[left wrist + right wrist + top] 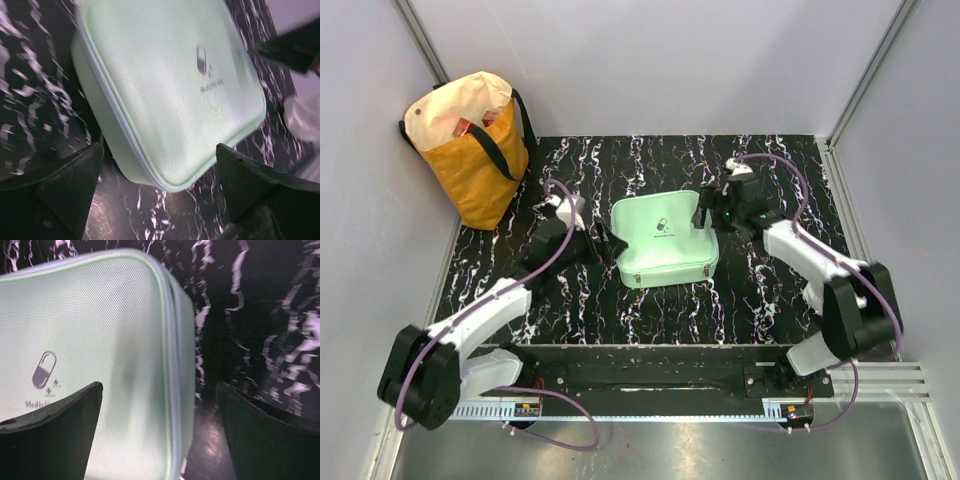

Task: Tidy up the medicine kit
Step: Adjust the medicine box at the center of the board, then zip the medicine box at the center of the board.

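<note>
The medicine kit (665,240) is a mint-green zip case lying shut in the middle of the black marbled table, pill logo up. My left gripper (605,248) is raised at the kit's left side with its jaws open. In the left wrist view a rounded corner of the kit (170,85) lies between the spread fingers of that gripper (160,150), touching neither. My right gripper (705,215) is open at the kit's far right corner. In the right wrist view its jaws (160,385) straddle the zip edge of the kit (100,340), one finger over the lid and one beside the wall.
A yellow-and-cream tote bag (470,145) with a dark strap stands at the back left corner, on the marbled mat. Grey walls close in the table at the left, back and right. The right arm's finger (295,47) shows in the left wrist view.
</note>
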`<action>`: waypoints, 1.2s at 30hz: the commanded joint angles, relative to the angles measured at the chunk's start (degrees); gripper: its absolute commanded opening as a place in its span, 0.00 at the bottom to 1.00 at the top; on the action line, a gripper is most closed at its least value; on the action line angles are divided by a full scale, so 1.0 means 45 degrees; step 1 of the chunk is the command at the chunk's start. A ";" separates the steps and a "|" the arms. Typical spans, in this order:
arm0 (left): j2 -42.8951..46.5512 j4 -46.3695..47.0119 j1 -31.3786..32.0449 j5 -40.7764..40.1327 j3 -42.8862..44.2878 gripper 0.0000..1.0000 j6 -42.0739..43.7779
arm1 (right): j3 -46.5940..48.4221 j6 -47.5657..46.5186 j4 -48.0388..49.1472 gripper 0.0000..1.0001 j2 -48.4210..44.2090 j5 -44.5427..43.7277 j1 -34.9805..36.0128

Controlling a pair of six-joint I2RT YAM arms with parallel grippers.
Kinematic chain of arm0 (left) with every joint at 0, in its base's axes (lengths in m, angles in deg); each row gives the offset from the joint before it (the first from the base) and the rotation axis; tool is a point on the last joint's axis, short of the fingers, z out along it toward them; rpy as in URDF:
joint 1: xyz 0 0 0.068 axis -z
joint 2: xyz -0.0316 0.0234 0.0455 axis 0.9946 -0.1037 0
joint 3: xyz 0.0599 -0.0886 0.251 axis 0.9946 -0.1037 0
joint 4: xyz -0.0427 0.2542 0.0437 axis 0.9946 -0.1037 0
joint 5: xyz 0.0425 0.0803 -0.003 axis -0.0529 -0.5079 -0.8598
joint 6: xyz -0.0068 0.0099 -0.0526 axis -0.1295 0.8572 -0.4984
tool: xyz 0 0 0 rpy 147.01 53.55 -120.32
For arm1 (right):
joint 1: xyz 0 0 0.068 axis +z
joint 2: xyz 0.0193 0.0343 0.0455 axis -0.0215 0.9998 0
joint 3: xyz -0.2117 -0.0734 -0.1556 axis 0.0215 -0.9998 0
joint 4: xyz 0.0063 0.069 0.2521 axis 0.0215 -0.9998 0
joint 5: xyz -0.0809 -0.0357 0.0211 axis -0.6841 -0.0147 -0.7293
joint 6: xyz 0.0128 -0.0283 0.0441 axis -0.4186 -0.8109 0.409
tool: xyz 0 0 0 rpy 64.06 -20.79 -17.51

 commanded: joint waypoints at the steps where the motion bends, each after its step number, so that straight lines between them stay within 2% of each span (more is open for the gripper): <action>1: 0.1612 -0.2823 -0.0069 -0.3444 0.1671 0.99 0.1275 | -0.1558 -0.0840 0.0554 1.00 -0.3975 -0.2335 0.0031; 5: 0.0603 -0.3040 0.0495 -0.2823 0.3992 0.99 0.2135 | -0.3843 0.0233 0.0323 0.96 -0.7102 -0.2096 0.0673; 6: -0.0021 -0.3138 0.0768 -0.2823 0.4560 0.99 0.2311 | -0.4468 0.0467 0.0090 0.91 -0.8134 -0.2757 0.1237; 7: -0.0588 -0.3139 0.1003 -0.2745 0.5126 0.99 0.2448 | -0.4957 0.0566 0.0126 0.82 -0.8763 -0.3188 0.1919; 8: -0.1521 -0.3139 0.1237 -0.2686 0.5596 0.99 0.2623 | -0.5426 0.0760 0.0126 0.77 -0.9330 -0.3715 0.2545; 12: -0.4258 -0.2885 0.1668 -0.1537 0.7431 0.99 0.2840 | -0.6192 0.1854 -0.0458 0.72 -0.9843 -0.5550 0.4557; 16: -0.6117 -0.2924 0.2390 -0.1104 0.8801 0.98 0.3132 | -0.6486 0.2305 -0.0382 0.68 -0.9416 -0.7662 0.6648; 21: -0.7350 -0.2671 0.2977 -0.0774 0.9312 0.98 0.3075 | -0.6135 0.2773 -0.0635 0.63 -0.7699 -0.9693 0.7823; 25: -0.7741 -0.1968 0.3231 -0.0752 0.9039 0.97 0.2937 | -0.6368 0.2600 0.0455 0.57 -0.6837 -1.0361 0.7942; 31: -0.8191 -0.1811 0.3290 -0.0518 0.8843 0.96 0.2898 | -0.6408 0.1058 0.2195 0.53 -0.5997 -1.0361 0.8000; 33: -0.8346 -0.1811 0.3290 -0.0498 0.8823 0.95 0.2918 | -0.6194 0.0744 0.2255 0.46 -0.5510 -1.0418 0.8000; 36: -0.8503 -0.1791 0.3271 -0.0187 0.8843 0.95 0.2956 | -0.5667 0.1092 0.1516 0.46 -0.4592 -1.0925 0.8000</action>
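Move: The medicine box's middle lies about 12 cm right of the left hand, some 3 cm ahead and 6 cm below it. The right hand is at the box's right edge; the near-right zip pull lies about 12 cm back, level sideways and 5 cm below, the box's middle 6 cm back and 9 cm left, and the near-left zip pull 15 cm back and 16 cm left. Left hand arcs 15 cm right over the medicine box; right arcs 14 cm back towards near-right zip pull, half-closing. ##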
